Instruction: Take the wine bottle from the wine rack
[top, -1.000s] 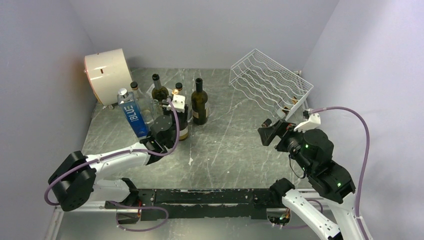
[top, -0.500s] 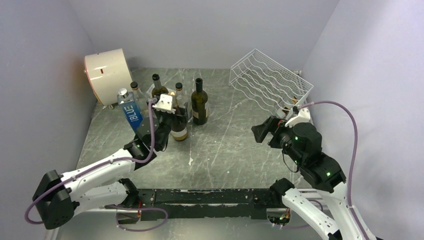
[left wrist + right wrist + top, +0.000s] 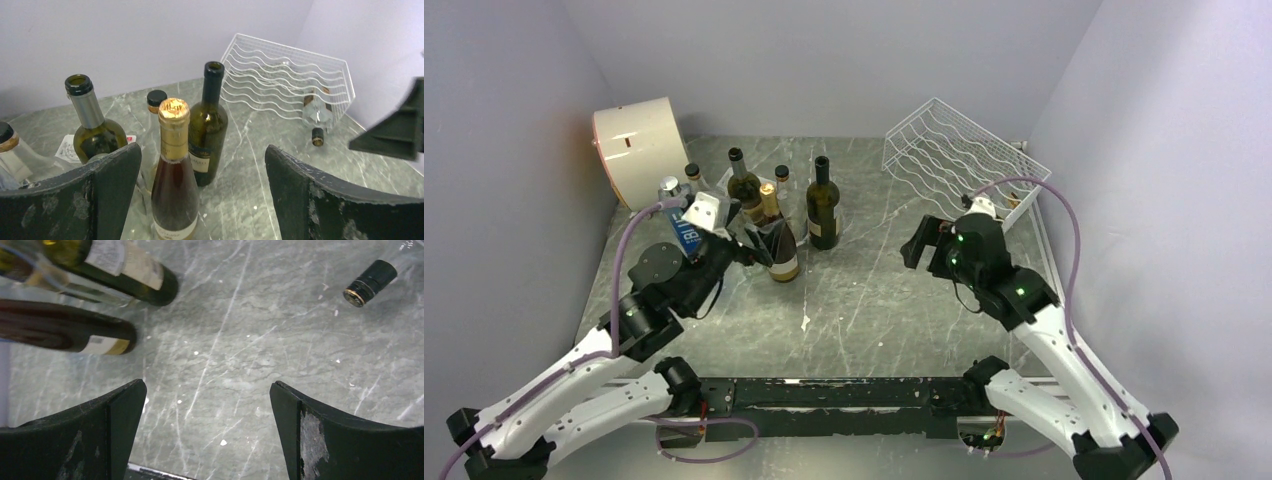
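Note:
The white wire wine rack (image 3: pixel 959 150) stands tilted at the back right and also shows in the left wrist view (image 3: pixel 280 75). A clear wine bottle (image 3: pixel 315 111) with a black cap lies in its low right cradle. Its capped neck (image 3: pixel 367 282) pokes out over the table. In the top view my right arm mostly hides it. My right gripper (image 3: pixel 921 243) is open and empty over bare table, left of the rack's low end; it also shows in the right wrist view (image 3: pixel 207 386). My left gripper (image 3: pixel 759 245) is open and empty in front of the standing bottles, and also shows in the left wrist view (image 3: pixel 202 150).
Several bottles stand at the back left: a dark red one with gold foil (image 3: pixel 174 175), a dark green one (image 3: pixel 207 130) and a green one with a silver neck (image 3: pixel 95 135). A blue-labelled bottle (image 3: pixel 686 232) and a cream drum (image 3: pixel 637 143) stand by the left wall.
My left gripper has drawn back to the left, off the gold-topped bottle. My right gripper has swung left and further out, away from the rack's low end.

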Motion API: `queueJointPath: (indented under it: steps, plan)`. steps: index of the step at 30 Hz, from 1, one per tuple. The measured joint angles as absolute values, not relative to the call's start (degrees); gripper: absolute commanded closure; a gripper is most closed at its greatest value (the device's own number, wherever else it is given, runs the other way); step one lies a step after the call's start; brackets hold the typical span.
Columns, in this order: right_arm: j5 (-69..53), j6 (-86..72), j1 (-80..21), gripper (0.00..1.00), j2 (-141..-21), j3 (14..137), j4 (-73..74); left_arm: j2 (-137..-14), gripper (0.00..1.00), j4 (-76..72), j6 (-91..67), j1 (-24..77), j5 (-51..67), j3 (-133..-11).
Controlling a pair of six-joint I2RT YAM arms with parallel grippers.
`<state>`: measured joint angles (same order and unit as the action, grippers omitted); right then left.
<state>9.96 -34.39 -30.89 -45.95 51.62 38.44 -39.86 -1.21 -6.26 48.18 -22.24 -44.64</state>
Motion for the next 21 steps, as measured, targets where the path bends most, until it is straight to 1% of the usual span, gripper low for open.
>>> queueJointPath:
  steps: [4, 10, 14, 17, 19, 21]
  plan:
    - [13.8, -34.8, -30.9, 0.00, -51.7, 51.6, 37.0, -36.9, 0.05, 2.3, -5.8, 48.2, -19.4, -44.5]
    - [23.7, -34.7, -29.6, 0.00, -62.0, 51.6, 35.0, -34.5, 0.06, 3.7, -5.0, 48.2, -16.2, -42.2]
    - [25.6, -33.4, -22.3, 0.00, -67.8, 49.8, 30.5, -34.0, 0.06, 6.9, -5.9, 48.2, -14.9, -42.3]
    - [22.8, -32.7, -13.1, 0.00, -72.3, 47.2, 25.7, -33.1, 0.06, 9.7, -6.2, 48.2, -14.8, -42.3]
    - [22.3, -32.8, -9.9, 0.00, -75.2, 46.7, 24.6, -32.2, 0.06, 10.6, -6.3, 48.2, -14.9, -42.3]
    - [22.0, -33.0, -9.2, 0.00, -77.4, 46.7, 23.1, -30.9, 0.06, 11.2, -6.3, 48.2, -14.9, -42.3]
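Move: The wine bottle still in the rack has its middle about 18 cm ahead of the right hand, 17 cm to its right and 17 cm below; its black cap is nearer, some 12 cm ahead, 11 cm right and 18 cm below. The wine rack's middle is about 25 cm ahead and 12 cm right. A green bottle stands 11 cm ahead and 20 cm left. From the left hand the wine bottle is roughly 17 cm ahead, 44 cm right and 30 cm below. Open right hand sinks about 14 cm, swinging right and forward towards the bottle's neck, turning clockwise; left retreats. ##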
